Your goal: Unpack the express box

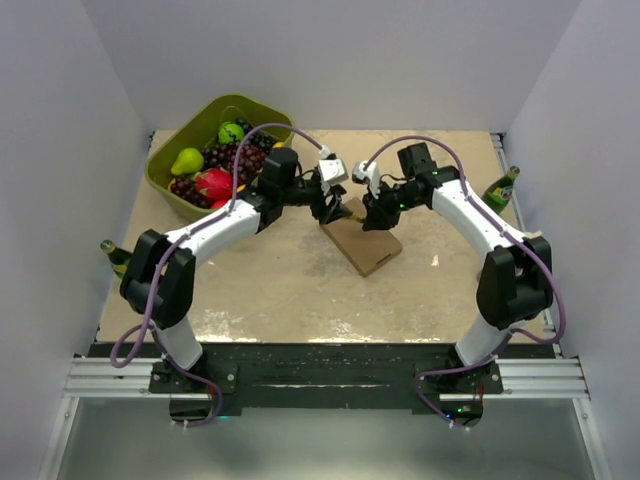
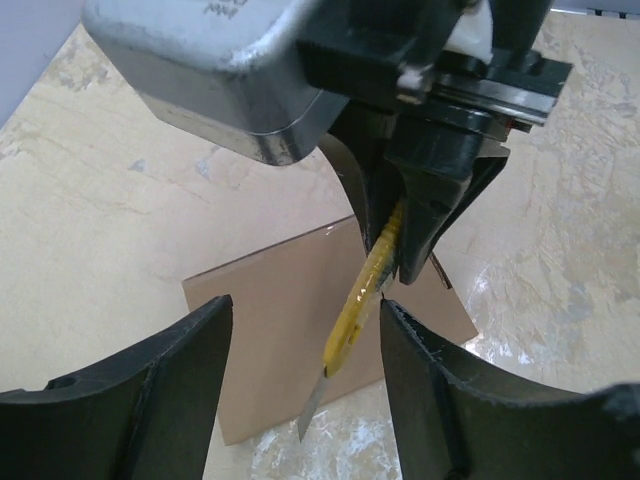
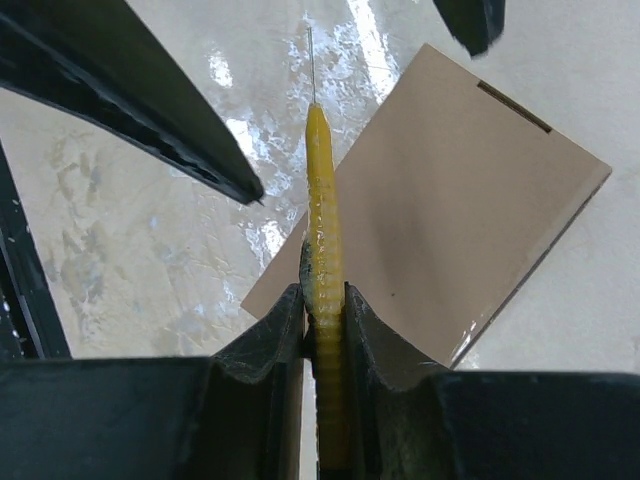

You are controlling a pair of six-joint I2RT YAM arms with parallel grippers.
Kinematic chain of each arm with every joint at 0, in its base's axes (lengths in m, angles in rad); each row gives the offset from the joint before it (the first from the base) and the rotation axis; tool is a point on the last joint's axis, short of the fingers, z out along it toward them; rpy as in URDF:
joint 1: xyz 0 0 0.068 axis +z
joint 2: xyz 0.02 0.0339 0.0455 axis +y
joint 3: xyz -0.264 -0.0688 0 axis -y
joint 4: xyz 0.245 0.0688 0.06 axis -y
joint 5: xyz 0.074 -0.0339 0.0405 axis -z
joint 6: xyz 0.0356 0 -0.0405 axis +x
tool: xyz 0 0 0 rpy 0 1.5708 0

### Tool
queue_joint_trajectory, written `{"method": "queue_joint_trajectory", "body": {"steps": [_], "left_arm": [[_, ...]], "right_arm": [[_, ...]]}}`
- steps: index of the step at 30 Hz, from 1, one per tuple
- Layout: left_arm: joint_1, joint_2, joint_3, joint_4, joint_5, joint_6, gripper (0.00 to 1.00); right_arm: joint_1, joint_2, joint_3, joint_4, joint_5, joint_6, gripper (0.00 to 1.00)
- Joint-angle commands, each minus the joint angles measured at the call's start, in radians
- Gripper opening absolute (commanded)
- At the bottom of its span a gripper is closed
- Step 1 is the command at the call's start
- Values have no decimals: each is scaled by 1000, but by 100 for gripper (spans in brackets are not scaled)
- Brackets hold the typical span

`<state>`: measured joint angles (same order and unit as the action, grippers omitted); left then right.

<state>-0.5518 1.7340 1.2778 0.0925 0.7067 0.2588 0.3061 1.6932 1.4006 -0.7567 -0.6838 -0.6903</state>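
The express box [image 1: 362, 243] is a flat brown cardboard mailer lying closed on the table between the two arms; it also shows beneath the fingers [image 2: 280, 330] [image 3: 450, 220]. My right gripper [image 1: 375, 212] [image 3: 324, 300] is shut on a yellow utility knife [image 3: 322, 200] [image 2: 362, 300], whose blade is out and hangs over the box's edge, clear of the cardboard. My left gripper [image 1: 330, 203] [image 2: 305, 310] is open, its two fingers standing either side of the knife without touching it.
An olive-green tub [image 1: 170, 185] of fruit stands at the back left. A green bottle [image 1: 502, 188] stands by the right wall and another bottle [image 1: 115, 255] by the left wall. White walls close in three sides.
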Motion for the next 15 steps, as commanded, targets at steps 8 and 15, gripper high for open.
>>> {"method": "queue_joint_trajectory", "body": {"steps": [8, 15], "left_arm": [[-26, 52, 41, 26, 134, 22, 48], [-27, 67, 32, 22, 180, -3, 23]], "right_arm": [[7, -72, 5, -10, -20, 2, 0], [5, -56, 52, -32, -7, 2, 0]]}}
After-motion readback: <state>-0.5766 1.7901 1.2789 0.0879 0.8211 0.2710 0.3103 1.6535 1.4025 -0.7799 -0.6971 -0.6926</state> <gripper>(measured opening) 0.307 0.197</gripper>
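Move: The yellow knife is already held in the right fingers with its blade end pointing left. From the left hand, its middle lies about 4 cm to the right, 2 cm back and 4 cm lower; the cardboard box is roughly 5 cm right, 1 cm back and 16 cm below. From the right hand, the open left fingers are some 7 cm left, 2 cm ahead and 4 cm higher; the box lies about 12 cm down, 2 cm left and 1 cm ahead. The left hand eases down first, then back and to the right, about 3.5 cm in all, bringing its fingers around the front of the yellow knife handle and narrowing them from well open to roughly a third while turning nearly 10 degrees clockwise. The right hand keeps its grip on the knife and lifts it about 1.5 cm towards those fingers, drifting slightly back and then holding steady for the handover. ##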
